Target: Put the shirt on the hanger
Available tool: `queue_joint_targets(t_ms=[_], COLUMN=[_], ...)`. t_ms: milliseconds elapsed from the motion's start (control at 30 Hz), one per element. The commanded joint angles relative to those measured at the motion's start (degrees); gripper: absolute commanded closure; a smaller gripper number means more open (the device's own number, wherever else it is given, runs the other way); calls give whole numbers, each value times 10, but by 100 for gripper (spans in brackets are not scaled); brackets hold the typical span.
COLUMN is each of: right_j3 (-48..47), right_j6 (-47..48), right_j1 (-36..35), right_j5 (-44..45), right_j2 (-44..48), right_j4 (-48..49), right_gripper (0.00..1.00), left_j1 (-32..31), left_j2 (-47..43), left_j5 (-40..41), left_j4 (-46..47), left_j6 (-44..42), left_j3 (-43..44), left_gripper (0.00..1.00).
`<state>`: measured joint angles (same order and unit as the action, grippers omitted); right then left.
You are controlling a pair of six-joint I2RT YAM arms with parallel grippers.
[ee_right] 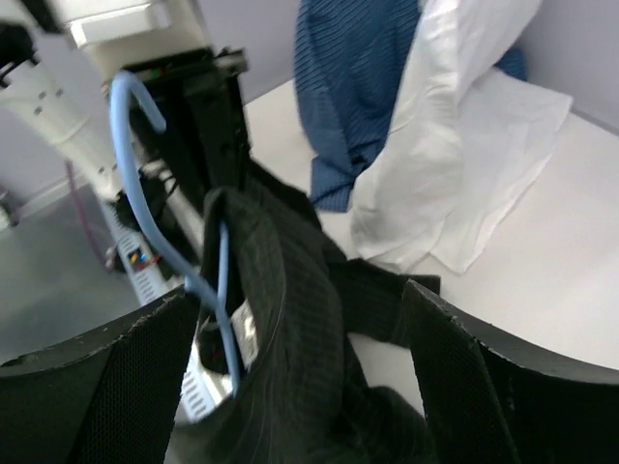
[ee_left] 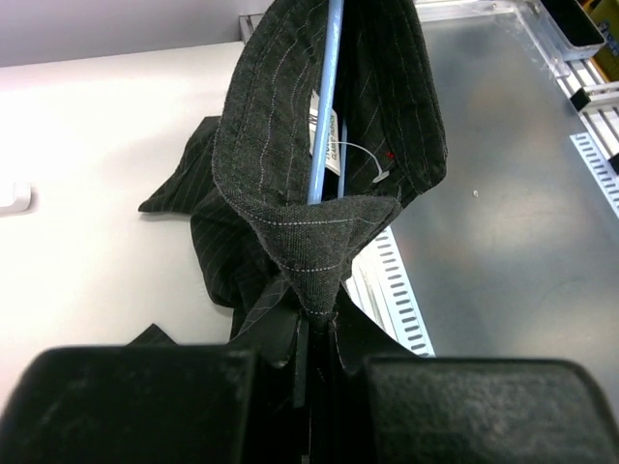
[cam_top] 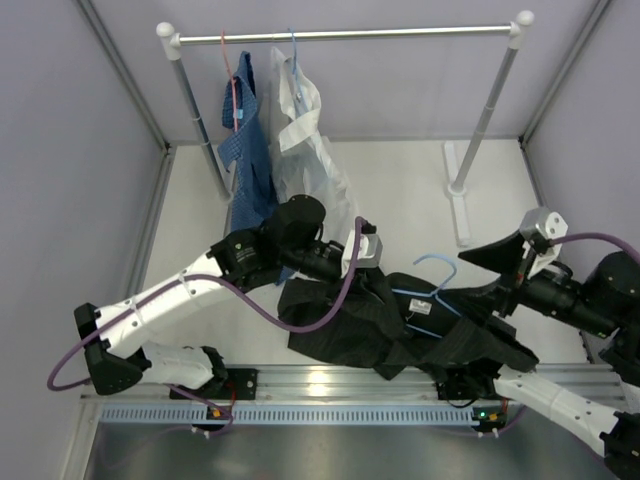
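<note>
The black pinstriped shirt (cam_top: 340,325) lies bunched on the table near the front edge, between the two arms. My left gripper (cam_top: 385,272) is shut on a point of its collar (ee_left: 314,261), which it holds up. The light-blue wire hanger (cam_top: 436,296) runs inside the collar opening (ee_left: 324,126), and its hook (ee_right: 135,184) sticks out towards the right arm. My right gripper (cam_top: 485,300) stands open, its wide fingers (ee_right: 503,387) on either side of the collar and the hanger's neck (ee_right: 290,319), with no grip on either.
At the back stands a clothes rack (cam_top: 350,35). A blue patterned shirt (cam_top: 250,160) and a white shirt (cam_top: 305,150) hang on it at the left. The rack's right foot (cam_top: 460,205) rests on the table. A metal rail (cam_top: 340,385) runs along the front edge.
</note>
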<state>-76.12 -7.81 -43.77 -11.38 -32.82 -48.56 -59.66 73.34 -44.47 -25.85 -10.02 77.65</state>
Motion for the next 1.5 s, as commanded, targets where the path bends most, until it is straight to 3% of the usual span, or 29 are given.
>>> queue_joint_targets(t_ms=[0,100,200,400,600,633,700,733,867,900,933,967,1000,1033,1067,1233,1267,1367,1467], right_j3=[-65,-58,-43,0,60,60,53,50,48,46,43,39,35,31,19,-40,-72,-154,-227], right_j6=[61,102,107,115,105,105,102,95,83,82,83,83,83,83,83,83,83,58,11], right_j1=[-4,-4,-4,-4,-4,-4,-4,-4,-4,-4,-4,-4,-4,-4,-4,-4,-4,-4,-4], right_j5=[-94,-198,-245,-220,-240,-236,-212,-199,-166,-152,-142,-133,-120,-110,-97,18,34,145,239], right_j2=[7,34,47,49,43,46,55,67,91,93,97,100,101,101,100,67,62,29,-16], right_j4=[-168,-198,-202,-197,-127,-119,-91,-81,-47,-46,-48,-49,-52,-62,-69,-143,-174,-250,-297], right_gripper=[19,19,20,29,52,67,84,100,100,100,100,100,100,100,100,100,100,100,100], left_j1=[-2,-2,-2,-2,-2,-3,-2,-2,-2,-3,-2,-2,-2,-2,-2,-2,-3,-2,-2], left_j2=[-35,-39,-30,-18,-17,-17,-17,-17,-18,-19,-20,-23,-27,-34,-38,-91,-106,-174,-239], left_j5=[-35,-40,-47,-75,-81,-81,-75,-67,-40,-30,-17,7,20,34,66,213,292,425,653], left_j4=[-24,-28,-28,-28,-28,-28,-28,-28,-28,-27,-27,-26,-23,-18,-12,-12,-12,-13,-27], left_j6=[-46,-43,-38,-30,-26,-25,-21,-18,-8,-5,-4,1,5,11,24,63,80,118,170], left_j3=[14,13,17,31,38,39,39,39,43,44,46,49,50,51,57,77,73,62,35], left_gripper=[100,100,100,100,100,100,100,100,100,98,88,63,45,18,2,2,2,2,2])
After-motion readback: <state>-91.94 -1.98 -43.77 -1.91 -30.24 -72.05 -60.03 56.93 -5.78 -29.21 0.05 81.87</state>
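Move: Some 8 cm back towards the base from the open right hand and about 8 cm below it, neither left nor right, lies the right shoulder edge of the black shirt. The hanger's neck stands about 3 cm left, 2 cm back and 2 cm below that hand, the white label roughly 5 cm left, 4 cm back and 4 cm down. From the left hand, still pinching the shirt's other shoulder, that right edge lies about 11 cm right and 6 cm back, roughly level. Drawing back about 9 cm from the hanger's neck, the right hand sinks 8 cm, turning some 20 degrees counter-clockwise, and pinches the shirt's right shoulder edge; then it lifts and pulls right about 8 cm, edging forward and turning back clockwise. The left hand holds its side nearly still, then opens wide, lets go and swings up, left and forward, turning about 40 degrees counter-clockwise. ##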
